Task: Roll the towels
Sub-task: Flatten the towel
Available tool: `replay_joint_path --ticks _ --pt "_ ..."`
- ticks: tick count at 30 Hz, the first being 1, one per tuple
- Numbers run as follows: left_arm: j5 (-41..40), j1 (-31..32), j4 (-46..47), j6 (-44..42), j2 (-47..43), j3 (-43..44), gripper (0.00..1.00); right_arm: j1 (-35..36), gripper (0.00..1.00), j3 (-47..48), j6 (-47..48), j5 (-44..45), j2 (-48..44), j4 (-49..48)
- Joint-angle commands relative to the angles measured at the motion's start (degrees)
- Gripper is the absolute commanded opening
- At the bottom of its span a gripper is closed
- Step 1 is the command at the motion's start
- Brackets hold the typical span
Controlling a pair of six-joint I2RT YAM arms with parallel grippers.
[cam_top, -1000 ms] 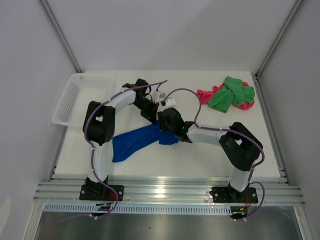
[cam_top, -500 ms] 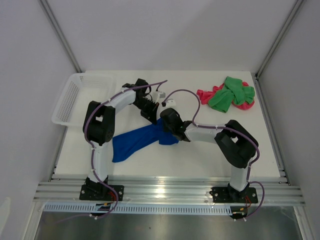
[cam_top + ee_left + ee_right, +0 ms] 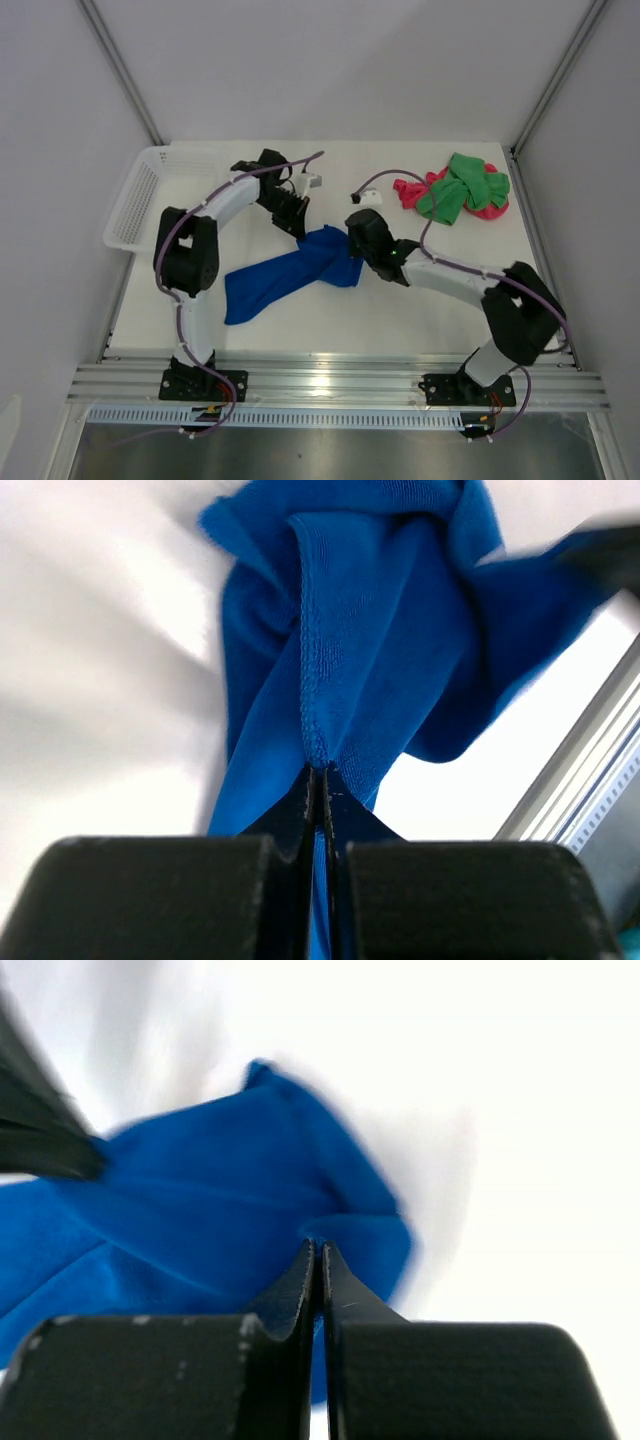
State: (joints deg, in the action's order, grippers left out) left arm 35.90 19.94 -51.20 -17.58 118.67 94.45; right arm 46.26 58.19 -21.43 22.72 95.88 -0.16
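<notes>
The royal blue towel (image 3: 285, 277) lies bunched in a diagonal strip at the table's middle, its upper right end lifted. My left gripper (image 3: 302, 230) is shut on a hemmed corner of that end; the left wrist view shows the blue towel (image 3: 380, 630) hanging from the closed left gripper (image 3: 320, 770). My right gripper (image 3: 353, 252) is shut on a neighbouring fold, and the right wrist view shows the blue towel (image 3: 200, 1200) pinched at the right gripper (image 3: 318, 1247). The green towel (image 3: 460, 190) lies crumpled on the pink-red towel (image 3: 408, 190) at the back right.
A white mesh basket (image 3: 140, 195) stands at the table's back left edge. The aluminium rail (image 3: 330, 385) runs along the near edge with both arm bases on it. White walls enclose the table on three sides.
My right gripper has shut on the blue towel. Both grippers moved toward the back, the right one also rightward, drawing the towel's upper end apart and up.
</notes>
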Motion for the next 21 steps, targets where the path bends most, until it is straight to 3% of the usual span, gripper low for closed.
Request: replay_joint_path --ticks 1,6,9,17,21 --pt "-0.2 -4.0 -1.8 0.0 -10.1 0.6 0.01 -3.5 0.00 -2.4 -0.6 2.7 -12.4 5.3" --pt "-0.4 -7.2 -5.5 -0.6 -21.3 1.0 0.01 -8.4 0.00 -1.2 3.5 0.7 -30.4 12.5" --pt "-1.6 -7.3 -9.0 -1.2 -29.4 3.1 0.01 -7.9 0.00 4.4 6.6 0.5 -36.2 18.3" --pt "-5.1 -7.3 -18.8 0.5 -46.3 13.1 0.01 -1.5 0.00 24.8 13.6 -2.0 -37.6 30.9" --pt "-8.6 -7.3 -20.1 1.0 -49.9 18.8 0.01 -0.1 0.00 34.2 15.3 -3.4 -35.6 33.7"
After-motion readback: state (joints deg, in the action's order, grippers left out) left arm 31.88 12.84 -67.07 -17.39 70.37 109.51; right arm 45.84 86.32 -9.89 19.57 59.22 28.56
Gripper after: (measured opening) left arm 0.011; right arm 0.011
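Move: Both hands already pinch the far edge of the bunched blue towel, which still lies mostly on the table. Its middle lies about 7 cm back, 2 cm left and 2 cm below the left hand; from the right hand, about 6 cm back, 14 cm left and 4 cm below. The green towel is some 27 cm right and 13 cm ahead of the right hand; the white basket is about 32 cm left and 9 cm ahead of the left. Upward and apart, fast, go both arms, fingers still shut on the blue towel, hoisting it some 35 cm. The left hand draws off about 9 cm to the left while the right goes about 10 cm right, mostly early on; then both also pull back roughly 10 cm. The wrists tip up, the left by about 45 degrees, the right by about 30. ##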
